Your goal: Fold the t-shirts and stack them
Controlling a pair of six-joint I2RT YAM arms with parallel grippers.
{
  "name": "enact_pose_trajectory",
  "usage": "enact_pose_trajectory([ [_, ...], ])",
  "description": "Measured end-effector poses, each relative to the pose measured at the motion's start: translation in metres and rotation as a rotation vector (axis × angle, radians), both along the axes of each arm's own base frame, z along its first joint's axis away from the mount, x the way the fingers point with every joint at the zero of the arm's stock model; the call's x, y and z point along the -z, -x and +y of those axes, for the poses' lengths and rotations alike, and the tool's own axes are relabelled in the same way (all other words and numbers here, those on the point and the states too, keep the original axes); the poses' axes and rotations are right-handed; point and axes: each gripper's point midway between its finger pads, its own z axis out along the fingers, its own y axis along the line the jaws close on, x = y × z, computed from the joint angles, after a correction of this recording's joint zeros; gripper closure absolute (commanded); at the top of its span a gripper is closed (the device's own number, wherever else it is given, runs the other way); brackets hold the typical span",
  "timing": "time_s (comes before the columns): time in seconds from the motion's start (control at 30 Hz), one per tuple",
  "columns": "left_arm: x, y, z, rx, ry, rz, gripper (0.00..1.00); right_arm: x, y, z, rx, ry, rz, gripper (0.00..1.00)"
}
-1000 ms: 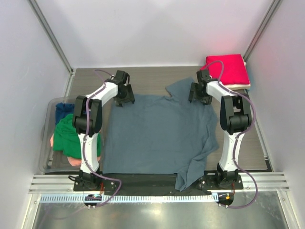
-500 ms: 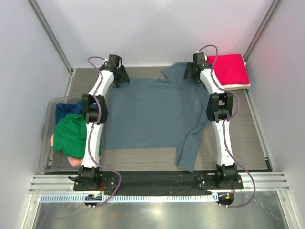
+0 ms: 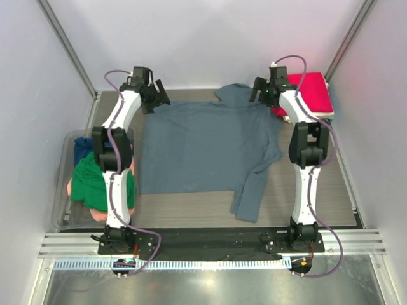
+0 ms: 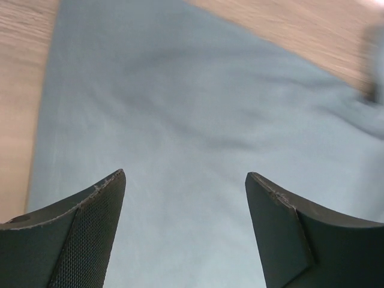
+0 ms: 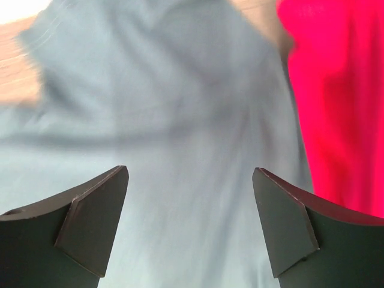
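Observation:
The large slate grey-blue t-shirt (image 3: 203,146) lies spread flat on the table, with one sleeve (image 3: 251,194) trailing toward the near edge. My left gripper (image 3: 157,98) is open over its far left corner; the cloth (image 4: 198,108) shows between its fingertips (image 4: 186,180). My right gripper (image 3: 259,94) is open over the far right shoulder (image 5: 168,108), empty (image 5: 189,174). A folded red t-shirt (image 3: 310,90) lies on a cream one (image 3: 321,115) at the back right; the red one also shows in the right wrist view (image 5: 336,102).
A clear plastic bin (image 3: 63,190) at the left holds green (image 3: 92,181), navy (image 3: 82,149) and salmon-pink (image 3: 95,214) shirts. White walls close in the back and both sides. The arm bases stand on a black rail (image 3: 210,241) at the near edge.
Both arms have reached toward the back wall, and the grey-blue shirt has slid with them away from the near edge and now lies flatter.

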Motion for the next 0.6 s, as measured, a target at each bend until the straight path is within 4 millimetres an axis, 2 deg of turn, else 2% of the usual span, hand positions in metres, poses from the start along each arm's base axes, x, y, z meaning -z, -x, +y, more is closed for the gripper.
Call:
enact_pose_trajectory([
  [0.07,-0.040,0.018,-0.007,0.020,0.006,-0.051,0.18,-0.034,0.031,-0.001,0.006,-0.011,-0.004,0.09],
  [0.13,-0.083,0.045,-0.014,0.044,0.013,-0.107,0.18,-0.075,0.066,-0.002,0.015,-0.027,-0.049,0.09],
  [0.17,-0.105,0.061,-0.016,0.058,0.014,-0.146,0.18,-0.092,0.090,-0.003,0.021,-0.034,-0.061,0.09],
  [0.23,-0.132,0.096,-0.019,0.087,0.016,-0.185,0.18,-0.119,0.138,-0.002,0.026,-0.048,-0.094,0.11],
  [0.3,-0.142,0.135,-0.020,0.111,0.019,-0.207,0.17,-0.130,0.180,0.005,0.018,-0.054,-0.106,0.15],
  [0.37,-0.133,0.169,-0.017,0.124,0.017,-0.195,0.17,-0.116,0.217,0.020,-0.009,-0.046,-0.077,0.19],
  [0.4,-0.122,0.181,-0.015,0.124,0.014,-0.183,0.18,-0.100,0.234,0.029,-0.031,-0.038,-0.039,0.23],
  [0.47,-0.086,0.211,-0.010,0.116,0.011,-0.096,0.20,-0.056,0.269,0.045,-0.078,-0.011,0.083,0.29],
  [0.5,-0.070,0.220,-0.008,0.112,0.010,-0.057,0.20,-0.030,0.286,0.053,-0.104,0.007,0.158,0.31],
  [0.57,-0.039,0.234,-0.009,0.110,0.010,0.015,0.21,0.007,0.316,0.055,-0.128,0.050,0.288,0.33],
  [0.6,-0.026,0.240,-0.010,0.107,0.010,0.048,0.21,0.020,0.326,0.054,-0.129,0.069,0.336,0.34],
])
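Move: The grey t-shirt lies spread about 8 cm below both grippers. Its near sleeve is roughly 48 cm back and 5 cm left of the right gripper; the far sleeve is some 13 cm to that gripper's left and 2 cm farther out, and the red folded stack about 22 cm to its right, 2 cm farther out. From the left gripper, the shirt's near left corner is about 45 cm back and 10 cm left, the clothes bin 37 cm back and 33 cm left. Swing both grippers back over the spread shirt in a quick arc, rising about 13 cm and then sinking again. Bring the right one some 33 cm back towards the near sleeve, drifting 5 cm left, tipping the fingers down about 20 degrees and partly narrowing them; bring the left one about 24 cm back towards the near left corner, fingers kept wide open. ##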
